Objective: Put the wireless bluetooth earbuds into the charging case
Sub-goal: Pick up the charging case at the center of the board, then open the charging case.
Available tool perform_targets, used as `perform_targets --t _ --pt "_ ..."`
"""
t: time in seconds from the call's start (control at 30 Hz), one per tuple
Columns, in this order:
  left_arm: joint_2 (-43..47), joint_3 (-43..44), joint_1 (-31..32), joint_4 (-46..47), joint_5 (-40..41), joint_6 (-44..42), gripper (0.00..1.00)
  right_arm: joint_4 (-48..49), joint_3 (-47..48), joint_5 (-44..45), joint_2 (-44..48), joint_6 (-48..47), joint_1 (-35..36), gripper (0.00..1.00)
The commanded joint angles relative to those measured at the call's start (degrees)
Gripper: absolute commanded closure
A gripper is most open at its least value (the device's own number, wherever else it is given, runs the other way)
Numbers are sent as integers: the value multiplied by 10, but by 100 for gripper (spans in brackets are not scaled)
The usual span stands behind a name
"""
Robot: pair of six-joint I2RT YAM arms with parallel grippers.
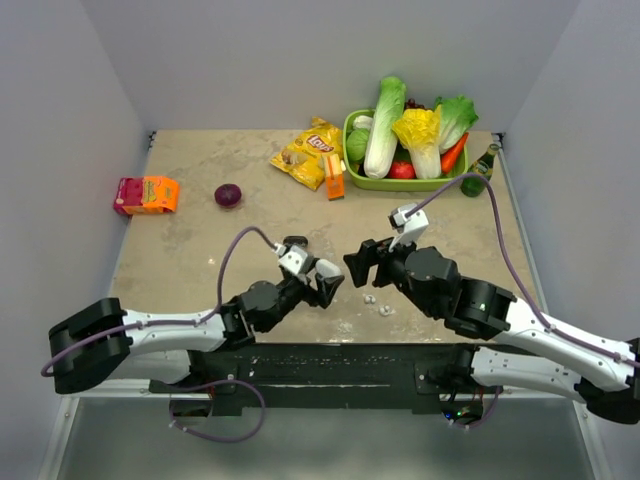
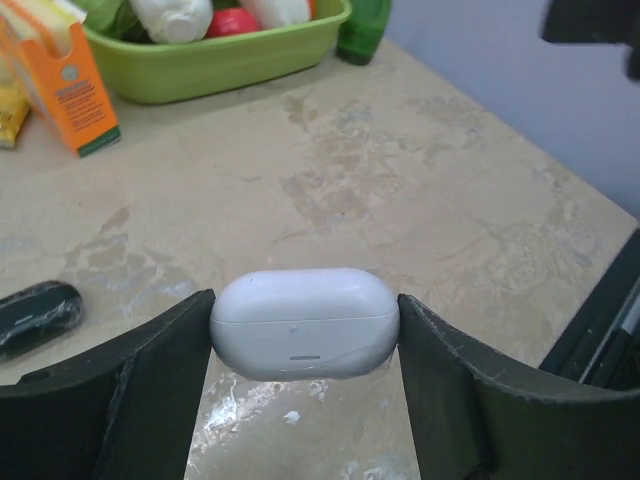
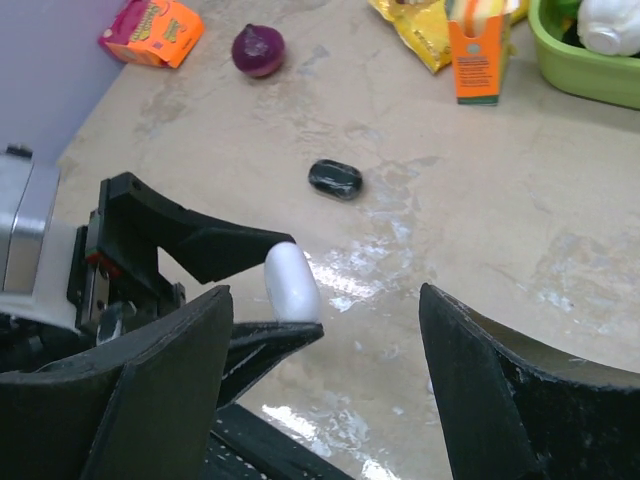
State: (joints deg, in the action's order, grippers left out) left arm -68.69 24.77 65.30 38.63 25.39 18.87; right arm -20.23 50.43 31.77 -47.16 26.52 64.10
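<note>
A closed white pill-shaped charging case (image 2: 305,322) is pinched end to end between my left gripper's (image 2: 305,330) two fingers and held above the table. The right wrist view shows the same case (image 3: 292,283) side-on between those fingers. My right gripper (image 3: 325,340) faces it from close by, open and empty; from above it (image 1: 360,270) is just right of my left gripper (image 1: 328,282). Two white-grey earbuds (image 1: 378,304) lie on the table below the grippers. A black case (image 3: 335,180) lies closed on the table farther back.
A green basket (image 1: 400,183) of vegetables stands at the back right with a green bottle (image 1: 478,172) beside it. An orange carton (image 3: 475,55), a yellow chip bag (image 1: 308,152), a purple onion (image 1: 228,195) and an orange-pink box (image 1: 146,195) lie across the back.
</note>
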Motion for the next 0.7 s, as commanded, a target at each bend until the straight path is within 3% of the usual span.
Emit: perform_targets --t 0.0,0.03,0.07,0.13,0.27,0.67 --pt "9 -157 0 398 -122 -146 100 2 38 -56 -12 -13 0 22" --pt "1 -182 0 465 -131 -172 100 3 41 -58 -12 -13 0 22" --pt "-13 -205 0 594 -167 -186 100 2 42 -62 -15 -15 0 22" --pt "-54 -246 0 703 -196 -238 100 -9 52 -84 -23 -22 0 21" --pt "-48 -235 -1 686 -284 -292 100 -44 70 -129 -62 -44 1 22" --pt "7 -224 -1 663 -318 -318 100 0 20 -213 -87 -31 0 24"
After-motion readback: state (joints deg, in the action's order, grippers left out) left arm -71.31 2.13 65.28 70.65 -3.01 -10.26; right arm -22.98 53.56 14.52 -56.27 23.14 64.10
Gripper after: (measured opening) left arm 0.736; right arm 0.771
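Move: The left fingers already hold the white charging case, raised some 15 cm off the board. From the open right hand the case lies about 6 cm left, 2 cm ahead and 10 cm lower. The nearer white earbud lies about 10 cm right of the left hand, 1 cm ahead and 16 cm down; the black case is about 16 cm ahead of that hand, 9 cm left and 16 cm down. Left hand draws held case back about 8 cm and lower, turning clockwise; right shifts left 5, then down. ##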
